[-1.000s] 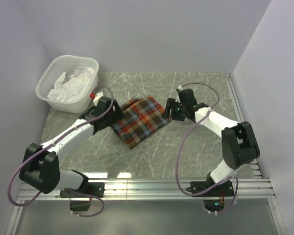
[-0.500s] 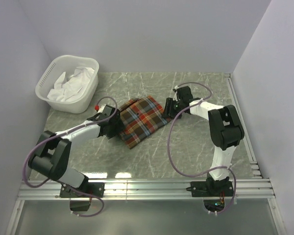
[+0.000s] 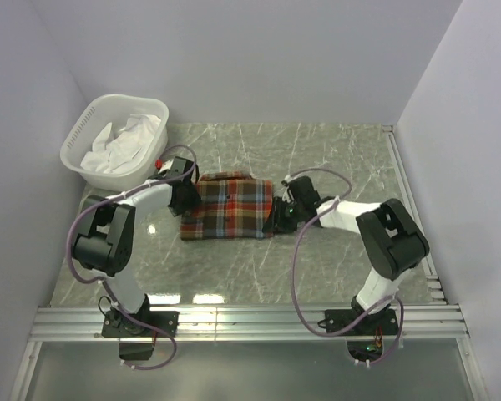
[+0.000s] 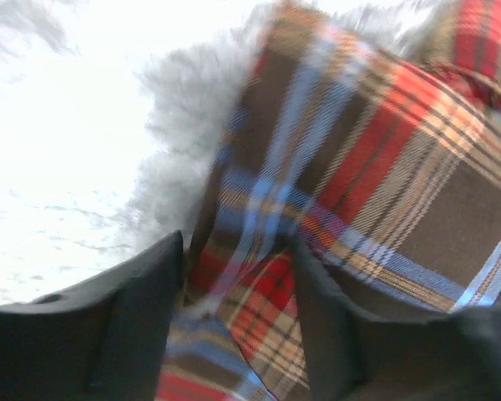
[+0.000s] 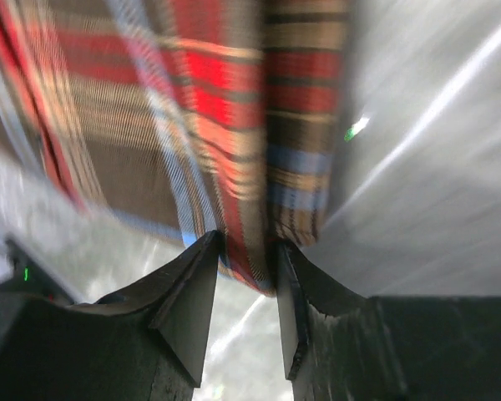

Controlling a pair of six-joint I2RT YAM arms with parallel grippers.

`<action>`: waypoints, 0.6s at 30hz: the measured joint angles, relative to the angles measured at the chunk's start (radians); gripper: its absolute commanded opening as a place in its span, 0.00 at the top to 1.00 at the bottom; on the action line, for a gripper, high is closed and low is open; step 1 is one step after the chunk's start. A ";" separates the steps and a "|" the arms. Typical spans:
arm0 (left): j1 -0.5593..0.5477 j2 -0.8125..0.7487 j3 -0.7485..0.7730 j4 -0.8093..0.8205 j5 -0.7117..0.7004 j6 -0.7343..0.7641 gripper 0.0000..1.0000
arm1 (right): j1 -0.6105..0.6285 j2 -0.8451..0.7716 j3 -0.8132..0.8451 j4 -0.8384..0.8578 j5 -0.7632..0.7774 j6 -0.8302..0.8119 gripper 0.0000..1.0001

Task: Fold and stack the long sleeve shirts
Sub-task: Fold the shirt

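A folded plaid long sleeve shirt in red, orange, blue and brown checks lies as a flat rectangle in the middle of the table. My left gripper is at its left edge, and the left wrist view shows that gripper half open over a fold of the shirt, cloth filling the gap between the fingers. My right gripper is at the shirt's right edge. In the right wrist view it is partly open, with the hem of the shirt between both fingers.
A white laundry basket with crumpled white cloth stands at the back left corner. Grey marbled tabletop surrounds the shirt. Walls close the left, back and right sides. Metal rails run along the near edge.
Both grippers have partly closed at the shirt's opposite edges. The shirt has turned from a diamond lie to a square one and shifted slightly toward the near left.
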State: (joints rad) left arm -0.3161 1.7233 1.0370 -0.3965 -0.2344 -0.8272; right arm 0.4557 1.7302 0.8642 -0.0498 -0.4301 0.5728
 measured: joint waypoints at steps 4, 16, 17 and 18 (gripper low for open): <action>-0.001 -0.011 0.042 -0.042 -0.053 0.036 0.18 | 0.082 -0.081 -0.069 0.001 -0.001 0.071 0.48; -0.313 -0.389 0.045 -0.086 -0.205 0.228 0.01 | -0.091 -0.470 -0.131 -0.161 0.164 0.048 0.04; -0.366 -0.391 0.045 -0.080 -0.211 0.238 0.02 | -0.119 -0.506 -0.140 -0.185 0.188 0.040 0.03; -0.420 -0.380 0.045 -0.079 -0.219 0.245 0.02 | -0.146 -0.540 -0.147 -0.213 0.214 0.034 0.02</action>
State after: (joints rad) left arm -0.7361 1.3430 1.0817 -0.4751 -0.4530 -0.5823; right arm 0.3096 1.1900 0.7174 -0.2626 -0.2161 0.6071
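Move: Both hands are down at the folded shirt's side edges. Its middle lies about 13 cm to the left hand's right, level with it; from the right hand, some 12 cm left and 4 cm ahead. The strip showing at the shirt's far edge is about 10 cm ahead and 12 cm right of the left hand. The white basket stands roughly 19 cm ahead and 19 cm left of that same hand. Both hands open and rise off the shirt, left 15 cm, right 9 after drawing back, then swing right. ##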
